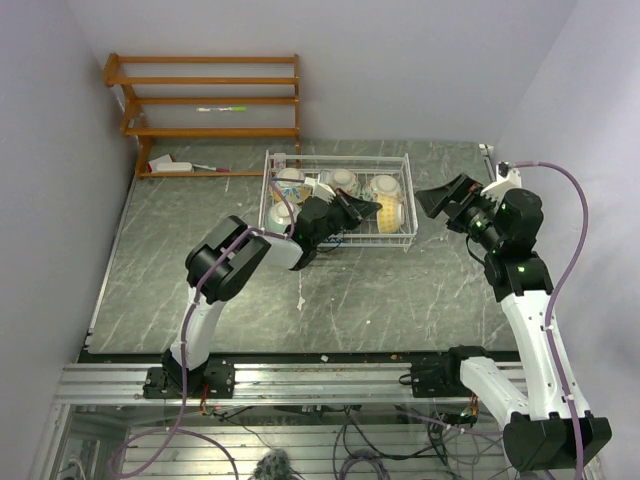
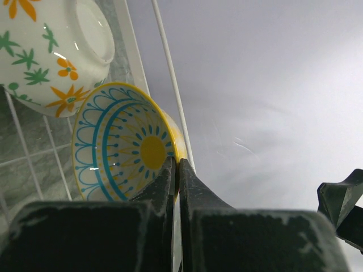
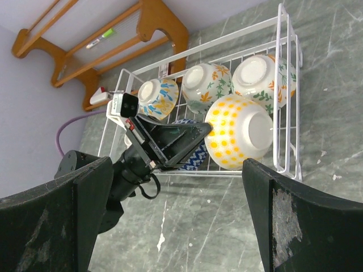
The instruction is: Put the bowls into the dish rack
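Observation:
The white wire dish rack [image 1: 405,205] stands at the back middle of the table with several bowls in it. My left gripper [image 2: 177,162] is shut on the rim of a bowl [image 2: 122,144] painted yellow and blue inside. From the right wrist view that bowl [image 3: 238,133] is white with yellow dots outside and lies on its side in the rack's near right corner, the left gripper [image 3: 209,127] pinching its edge. An orange-floral bowl [image 2: 45,51] rests just beside it. My right gripper [image 1: 445,198] hangs open to the right of the rack, holding nothing.
Other bowls [image 3: 207,85] [image 3: 264,76] [image 3: 157,96] lie along the rack's far side, and a blue-patterned one [image 3: 190,153] sits under the left arm. A brown wooden shelf [image 1: 200,100] stands at the back left with a pen [image 1: 222,108] on it.

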Robot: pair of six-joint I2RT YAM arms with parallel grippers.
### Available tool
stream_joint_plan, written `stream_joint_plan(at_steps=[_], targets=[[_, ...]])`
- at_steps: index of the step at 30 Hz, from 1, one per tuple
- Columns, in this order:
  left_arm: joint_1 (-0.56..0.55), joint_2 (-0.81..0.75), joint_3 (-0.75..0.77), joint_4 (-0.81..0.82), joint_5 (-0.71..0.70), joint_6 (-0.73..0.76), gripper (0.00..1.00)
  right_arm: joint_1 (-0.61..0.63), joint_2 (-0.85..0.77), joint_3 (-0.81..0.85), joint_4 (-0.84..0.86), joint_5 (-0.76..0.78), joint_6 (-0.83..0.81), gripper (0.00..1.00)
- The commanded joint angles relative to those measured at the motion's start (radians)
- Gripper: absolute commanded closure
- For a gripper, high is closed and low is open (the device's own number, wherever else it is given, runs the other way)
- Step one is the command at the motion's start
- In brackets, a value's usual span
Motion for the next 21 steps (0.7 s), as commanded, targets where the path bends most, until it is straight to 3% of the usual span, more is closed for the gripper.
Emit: stream_joint_plan(at_steps=[1, 9, 21], targets=[[0.004, -0.041, -0.036, -0.068, -0.052, 0.054, 0.91, -0.009, -0.002, -0.008, 0.027, -0.013, -0.004, 0.03], [0.010, -0.093, -0.035, -0.260, -0.084, 0.108, 0.79, -0.011, -0.002, -0.016, 0.031, -0.015, -0.003, 0.03], [0.035, -0.142, -0.082, -0.343, -0.118, 0.150, 0.52, -0.011, 0.000, -0.029, 0.042, -0.027, 0.002, 0.03]])
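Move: The left hand still pinches the yellow-dotted bowl's rim; the bowl, on its side over the rack, has its middle about 3 cm to the right, 1 cm back and 3 cm below. The orange-flower bowl sits some 5 cm ahead, 2 cm right and 5 cm lower; the blue zigzag bowl about 8 cm left, 5 cm back and 6 cm lower. From the waiting right hand the dotted bowl is roughly 8 cm ahead, 6 cm left and 16 cm below. Left hand eases some 3 cm left and sinks 2–3 cm, rolling about 10 degrees, fingers spreading off the rim. ##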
